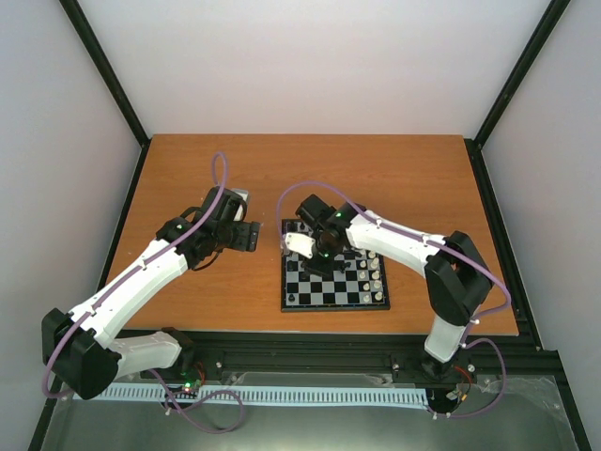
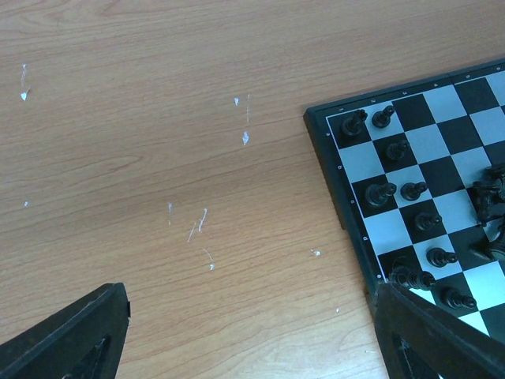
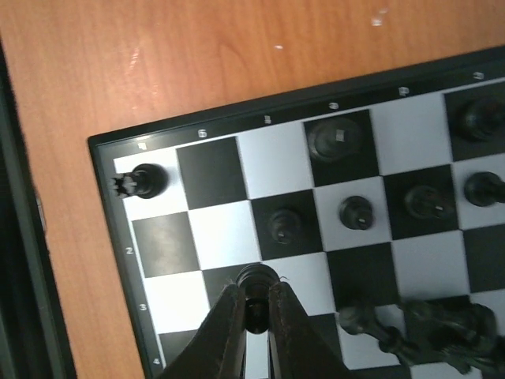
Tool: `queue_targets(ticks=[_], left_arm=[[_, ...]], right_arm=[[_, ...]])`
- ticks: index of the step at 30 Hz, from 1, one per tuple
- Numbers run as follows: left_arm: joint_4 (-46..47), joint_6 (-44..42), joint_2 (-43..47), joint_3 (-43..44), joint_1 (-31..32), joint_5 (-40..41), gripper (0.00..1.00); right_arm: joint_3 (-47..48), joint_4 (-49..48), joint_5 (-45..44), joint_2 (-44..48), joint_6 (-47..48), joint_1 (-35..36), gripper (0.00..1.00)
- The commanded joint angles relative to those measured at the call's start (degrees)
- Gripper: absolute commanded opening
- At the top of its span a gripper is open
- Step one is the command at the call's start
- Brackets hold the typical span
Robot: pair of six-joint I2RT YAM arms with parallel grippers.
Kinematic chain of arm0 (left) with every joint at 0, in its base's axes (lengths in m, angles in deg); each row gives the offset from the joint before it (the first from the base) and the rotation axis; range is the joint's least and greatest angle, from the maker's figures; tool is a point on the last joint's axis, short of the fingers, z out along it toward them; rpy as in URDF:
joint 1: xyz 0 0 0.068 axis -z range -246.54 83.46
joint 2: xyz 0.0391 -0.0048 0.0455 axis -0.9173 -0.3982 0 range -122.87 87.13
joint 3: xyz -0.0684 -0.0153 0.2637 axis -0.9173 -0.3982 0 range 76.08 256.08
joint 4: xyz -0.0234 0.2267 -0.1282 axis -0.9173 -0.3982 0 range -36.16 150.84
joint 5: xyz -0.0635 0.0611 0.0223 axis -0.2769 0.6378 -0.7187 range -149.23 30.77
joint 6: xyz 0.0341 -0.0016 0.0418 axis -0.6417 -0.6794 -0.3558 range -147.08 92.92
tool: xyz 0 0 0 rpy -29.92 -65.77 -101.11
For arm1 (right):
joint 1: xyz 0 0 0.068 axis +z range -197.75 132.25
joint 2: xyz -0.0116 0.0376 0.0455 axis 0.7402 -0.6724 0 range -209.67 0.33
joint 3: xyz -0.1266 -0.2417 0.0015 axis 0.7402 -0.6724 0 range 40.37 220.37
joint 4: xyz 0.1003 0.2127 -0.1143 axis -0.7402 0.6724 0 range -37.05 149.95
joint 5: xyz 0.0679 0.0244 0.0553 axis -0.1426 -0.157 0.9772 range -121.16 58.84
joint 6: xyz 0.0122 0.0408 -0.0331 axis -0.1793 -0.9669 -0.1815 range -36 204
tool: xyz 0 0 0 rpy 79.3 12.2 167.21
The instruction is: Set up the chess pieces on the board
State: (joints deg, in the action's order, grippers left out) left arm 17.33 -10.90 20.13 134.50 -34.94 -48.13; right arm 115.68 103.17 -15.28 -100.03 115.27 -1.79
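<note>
The board (image 1: 333, 307) lies at the table's middle right, seen also in the right wrist view as the board (image 3: 217, 233). My right gripper (image 3: 256, 304) hangs over its near left part, shut on a black chess piece (image 3: 258, 278). Black pieces (image 3: 284, 223) stand on squares nearby, a rook (image 3: 142, 181) sits in the corner, and a few black pieces (image 3: 426, 328) lie toppled. White pieces (image 1: 374, 272) line the board's right side. My left gripper (image 2: 252, 347) is open above bare wood, left of the board (image 2: 430, 142) and its black pieces (image 2: 379, 193).
The wooden table (image 1: 207, 301) is walled by white panels with black frame posts (image 1: 103, 66). In the left wrist view the wood carries small white scuff marks (image 2: 201, 221). My right gripper (image 1: 315, 249) and left gripper (image 1: 246, 235) sit apart, the right one over the board's near left part, the left one over bare wood.
</note>
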Motion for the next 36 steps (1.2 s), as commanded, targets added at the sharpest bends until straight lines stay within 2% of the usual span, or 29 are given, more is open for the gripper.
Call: queue_targets(ticks=[1,18,36], left_arm=[[-0.06,-0.98,0.3,0.25,-0.57,0.68,0.87],[-0.02,-1.13,0.38,0.25,-0.58,0.99,0.87],[-0.09,-1.42,0.44,0.12,-0.57,0.47,0.87]], right_arm=[[-0.73,1.66,0.02,-0.32,2.14,2.67,0.05],[-0.54,-0.64,-3.9,-5.29,1.91,5.55,0.05],[0.45,-0.43,-2.52,-7.48,2.1,5.81,0.06]])
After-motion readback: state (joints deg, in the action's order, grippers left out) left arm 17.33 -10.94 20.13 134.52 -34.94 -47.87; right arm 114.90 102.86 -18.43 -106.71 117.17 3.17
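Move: The right hand holds a black pawn. Its goal, the empty g2 square, lies about 2 cm back, 1 cm left and 7 cm below. The f2 pawn stands 3 cm beyond that square, level with it sideways; the corner rook on h1 is some 5 cm back and 4 cm left of the hand. A tall black piece stands 3 cm ahead and 4 cm left. From the left hand the square lies roughly 9 cm back and 19 cm right, 17 cm lower. Back first, by 2.5 cm or so, then almost straight down nearly 5 cm, the right hand carries the held pawn onto g2, between the rook's corner and the f2 pawn, slowing to a stop at the bottom. The wrist swings some 5 degrees counter-clockwise early on and tips the fingers about 5 degrees closer to vertical on the way down; they keep their pinch on the pawn's head. ##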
